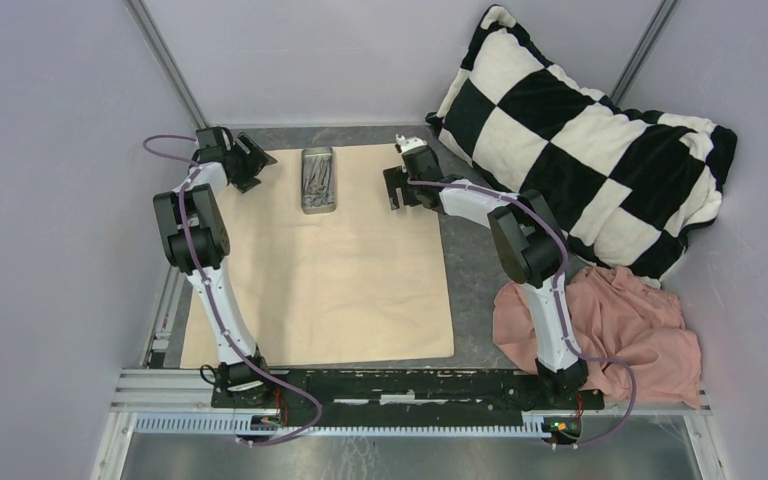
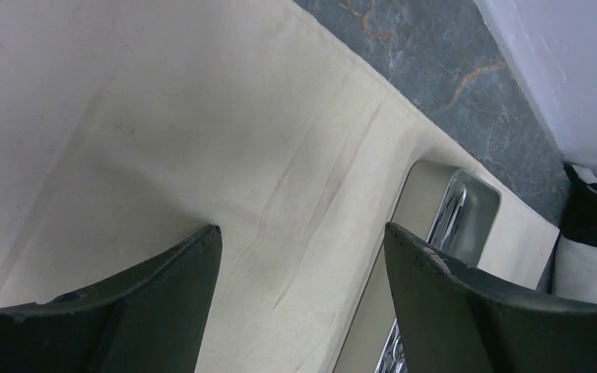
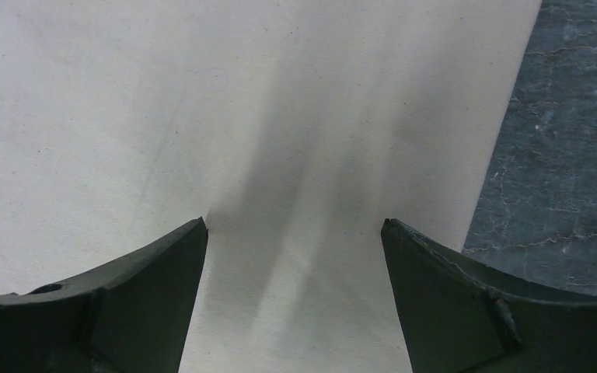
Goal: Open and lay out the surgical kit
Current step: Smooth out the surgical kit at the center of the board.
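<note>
The beige cloth wrap (image 1: 320,270) lies spread flat on the table. Near its far edge stands the small grey metal tray (image 1: 318,181), with silver ring-handled instruments (image 1: 317,183) lying inside it. My left gripper (image 1: 253,160) hovers over the wrap's far left corner, left of the tray, jaws open and empty. In the left wrist view the tray (image 2: 478,194) and the instruments (image 2: 449,211) show past the right finger. My right gripper (image 1: 394,188) hangs open and empty right of the tray, above the wrap (image 3: 202,116) near its right edge.
A black-and-white checkered pillow (image 1: 580,140) leans at the back right. A crumpled pink cloth (image 1: 620,325) lies at the right by the right arm's base. Grey stone tabletop (image 1: 475,290) shows right of the wrap. Walls close in on the left, back and right.
</note>
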Available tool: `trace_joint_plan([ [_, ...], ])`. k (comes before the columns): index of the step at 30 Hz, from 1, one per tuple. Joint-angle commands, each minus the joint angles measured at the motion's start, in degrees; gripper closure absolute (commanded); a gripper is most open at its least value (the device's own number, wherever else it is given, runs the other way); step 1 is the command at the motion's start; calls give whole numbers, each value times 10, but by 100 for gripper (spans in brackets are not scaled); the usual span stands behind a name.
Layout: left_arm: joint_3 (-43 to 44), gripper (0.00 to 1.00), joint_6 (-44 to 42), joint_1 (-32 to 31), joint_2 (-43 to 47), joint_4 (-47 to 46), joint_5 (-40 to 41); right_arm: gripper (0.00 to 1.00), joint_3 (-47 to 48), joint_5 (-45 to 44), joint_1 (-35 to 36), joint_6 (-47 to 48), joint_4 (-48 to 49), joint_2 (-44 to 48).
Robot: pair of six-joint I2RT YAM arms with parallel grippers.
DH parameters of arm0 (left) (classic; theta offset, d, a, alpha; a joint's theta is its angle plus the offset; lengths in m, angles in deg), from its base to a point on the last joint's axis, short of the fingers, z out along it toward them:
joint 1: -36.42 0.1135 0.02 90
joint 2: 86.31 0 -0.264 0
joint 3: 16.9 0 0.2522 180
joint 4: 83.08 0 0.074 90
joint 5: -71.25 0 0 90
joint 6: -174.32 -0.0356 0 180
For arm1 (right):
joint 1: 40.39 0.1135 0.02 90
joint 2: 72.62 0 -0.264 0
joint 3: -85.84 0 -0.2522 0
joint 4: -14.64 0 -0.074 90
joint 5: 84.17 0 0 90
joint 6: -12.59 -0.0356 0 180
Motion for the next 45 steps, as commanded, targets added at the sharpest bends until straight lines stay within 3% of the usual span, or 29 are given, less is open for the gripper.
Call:
trace_joint_plan([
  [1,26,15,16,12,-65,35,15,10,-7,-8,-7,-30,15,-10],
  [16,142,13,55,16,-155,23,-28,10,-29,-10,-33,-89,34,-10],
  [22,212,12,14,6,-140,85,-28,9,16,20,-30,-55,0,-4],
  [29,77,12,-42,-5,29,117,47,8,42,29,-11,14,-88,67],
  [37,-128,12,-83,-6,206,150,179,8,-76,26,54,53,-99,157],
  [41,-205,12,-91,-4,252,143,212,7,-90,23,58,60,-99,157],
  [45,-233,12,-98,3,238,114,189,7,-91,10,57,76,-89,142],
])
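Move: The left hand is low over the kit's cloth near its far-left corner, the far edge about 6 cm ahead and the cloth's middle some 22 cm back and 14 cm right; the instrument tray lies 15 cm right and 3 cm back. From the right hand, the far edge is about 14 cm ahead, the cloth's middle 17 cm back and 18 cm left, and the tray 18 cm left and 3 cm ahead. With fingers held wide open and low on the cloth, the left hand strokes forward about 6 cm to the far edge, while the right eases only 2 cm forward and slightly right. Both then lift clear and sweep back, the left some 20 cm, tipping down and rolling its left side up, the right about 11 cm and a little left, turning counter-clockwise, each starting to sink again. ##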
